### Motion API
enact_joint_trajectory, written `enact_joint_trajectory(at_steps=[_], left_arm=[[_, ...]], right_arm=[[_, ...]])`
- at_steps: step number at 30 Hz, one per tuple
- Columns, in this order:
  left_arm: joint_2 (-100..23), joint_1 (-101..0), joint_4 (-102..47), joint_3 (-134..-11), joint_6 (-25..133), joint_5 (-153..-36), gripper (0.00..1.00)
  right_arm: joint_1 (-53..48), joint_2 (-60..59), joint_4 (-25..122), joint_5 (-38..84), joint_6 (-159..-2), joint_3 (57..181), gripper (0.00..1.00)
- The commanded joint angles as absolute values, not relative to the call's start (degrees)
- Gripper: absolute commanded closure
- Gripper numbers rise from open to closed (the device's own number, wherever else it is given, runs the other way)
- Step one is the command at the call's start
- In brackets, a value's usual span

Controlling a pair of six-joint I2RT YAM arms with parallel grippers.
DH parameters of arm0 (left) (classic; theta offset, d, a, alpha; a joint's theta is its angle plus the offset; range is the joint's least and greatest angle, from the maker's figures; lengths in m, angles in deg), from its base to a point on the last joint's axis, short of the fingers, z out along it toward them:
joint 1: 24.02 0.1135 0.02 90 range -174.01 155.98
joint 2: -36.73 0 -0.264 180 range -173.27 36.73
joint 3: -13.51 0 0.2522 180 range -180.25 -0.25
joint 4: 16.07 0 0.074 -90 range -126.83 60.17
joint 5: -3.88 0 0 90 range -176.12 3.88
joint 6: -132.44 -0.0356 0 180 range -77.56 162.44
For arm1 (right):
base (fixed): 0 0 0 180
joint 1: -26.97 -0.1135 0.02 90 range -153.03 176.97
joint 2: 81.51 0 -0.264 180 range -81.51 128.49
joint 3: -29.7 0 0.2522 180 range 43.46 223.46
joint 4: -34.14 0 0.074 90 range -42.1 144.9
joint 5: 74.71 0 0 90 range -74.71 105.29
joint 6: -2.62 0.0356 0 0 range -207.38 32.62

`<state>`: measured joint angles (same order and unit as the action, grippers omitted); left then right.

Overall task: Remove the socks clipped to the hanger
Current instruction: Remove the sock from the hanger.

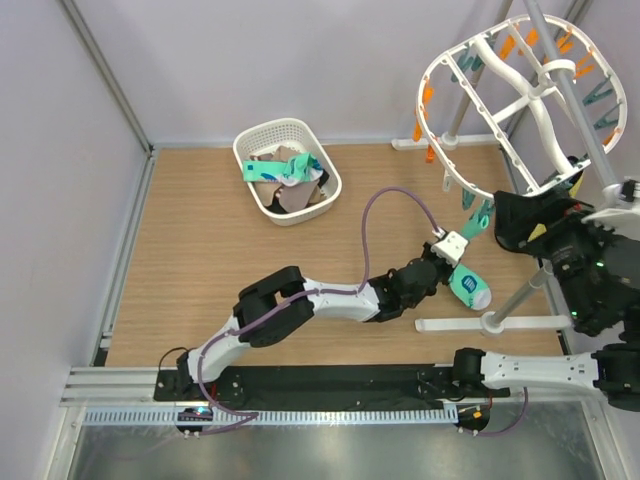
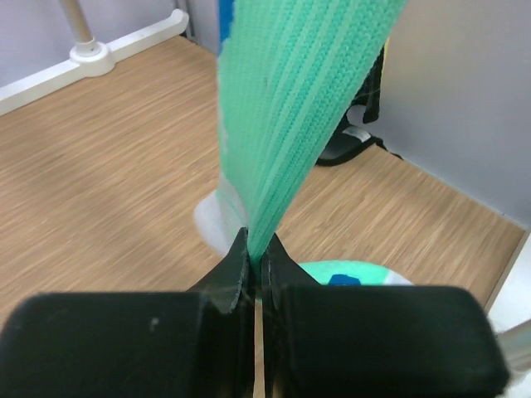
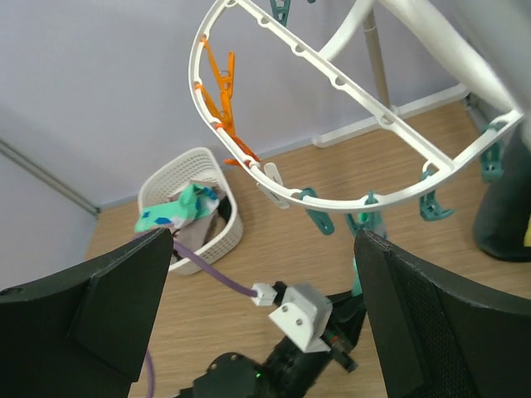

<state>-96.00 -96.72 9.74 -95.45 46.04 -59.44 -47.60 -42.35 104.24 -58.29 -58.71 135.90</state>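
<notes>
The white oval hanger with orange and teal pegs hangs at the back right, and also shows in the right wrist view. A teal sock with a white and blue toe dangles from one of its lower pegs. My left gripper is shut on that sock. In the left wrist view the stretched fabric runs up from the pinched jaws. A black sock hangs beside it. My right gripper stands wide open under the hanger's rim with nothing between its fingers.
A white perforated basket at the back centre holds several socks. The hanger's white stand has a foot bar on the wooden table just right of my left gripper. My right arm is at the right edge.
</notes>
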Motion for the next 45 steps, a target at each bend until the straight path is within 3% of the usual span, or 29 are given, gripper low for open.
enact_joint_trajectory(at_steps=[1, 6, 8, 11, 15, 17, 21, 25, 38, 45], left_arm=[[-87.0, -96.3, 16.5, -91.1, 45.5, -57.5, 1.0], [-82.6, -96.3, 20.7, -82.5, 44.8, -56.8, 1.0], [-81.4, -96.3, 22.2, -81.2, 44.8, -56.5, 1.0], [-80.2, -96.3, 22.8, -79.3, 45.3, -56.9, 1.0], [-78.9, -96.3, 23.7, -78.1, 45.6, -57.3, 1.0], [-78.7, -96.3, 23.8, -77.8, 45.8, -57.8, 1.0], [-78.2, -96.3, 24.0, -77.2, 45.9, -57.8, 1.0], [-77.9, -96.3, 24.7, -77.1, 46.2, -57.6, 1.0], [-77.1, -96.3, 25.4, -75.8, 45.8, -58.0, 1.0], [-76.4, -96.3, 26.9, -74.4, 46.4, -58.7, 1.0]], right_arm=[[-47.7, -33.4, 114.0, -63.7, -57.2, 140.8, 0.02], [-47.7, -29.3, 123.6, -63.6, -43.2, 139.7, 0.16], [-47.6, -28.4, 125.7, -61.5, -38.7, 138.1, 0.17], [-46.3, -24.1, 140.4, -60.7, -23.2, 139.4, 0.19], [-41.9, -24.6, 139.3, -58.7, -23.0, 137.9, 0.19], [-40.6, -25.8, 136.5, -58.5, -28.8, 136.9, 0.2], [-30.7, -22.3, 121.2, -46.1, -47.4, 137.0, 0.19], [-21.0, -13.5, 124.7, -39.2, -48.6, 140.8, 0.14], [-16.9, -20.3, 104.3, -35.6, -60.9, 132.1, 0.29], [-15.0, -22.4, 99.6, -34.5, -66.3, 129.1, 0.3]])
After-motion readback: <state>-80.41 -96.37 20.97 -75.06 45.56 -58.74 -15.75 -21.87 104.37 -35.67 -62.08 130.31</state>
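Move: The green sock's clip, on the hanger's near rim, is about 13 cm ahead of the right hand, level sideways and some 12 cm below it. An empty teal clip sits about 4 cm left of that clip and 3 cm farther out; a white clip is about 8 cm left of it and 6 cm farther out. The left hand already pinches the sock, with the clip about 15 cm above it, 4 cm ahead and 3 cm to its right. The green sock stays pinched in the left fingers, which draw it about 6.5 cm left and 5 cm up, mostly in a quick early pull, then hold. Meanwhile the right hand goes for the sock's clip: left and down first, then forward, dipping and easing back up, ending roughly 9 cm lower. It tips down and its left side drops, each by some 20 degrees, as its open fingers close partway. ##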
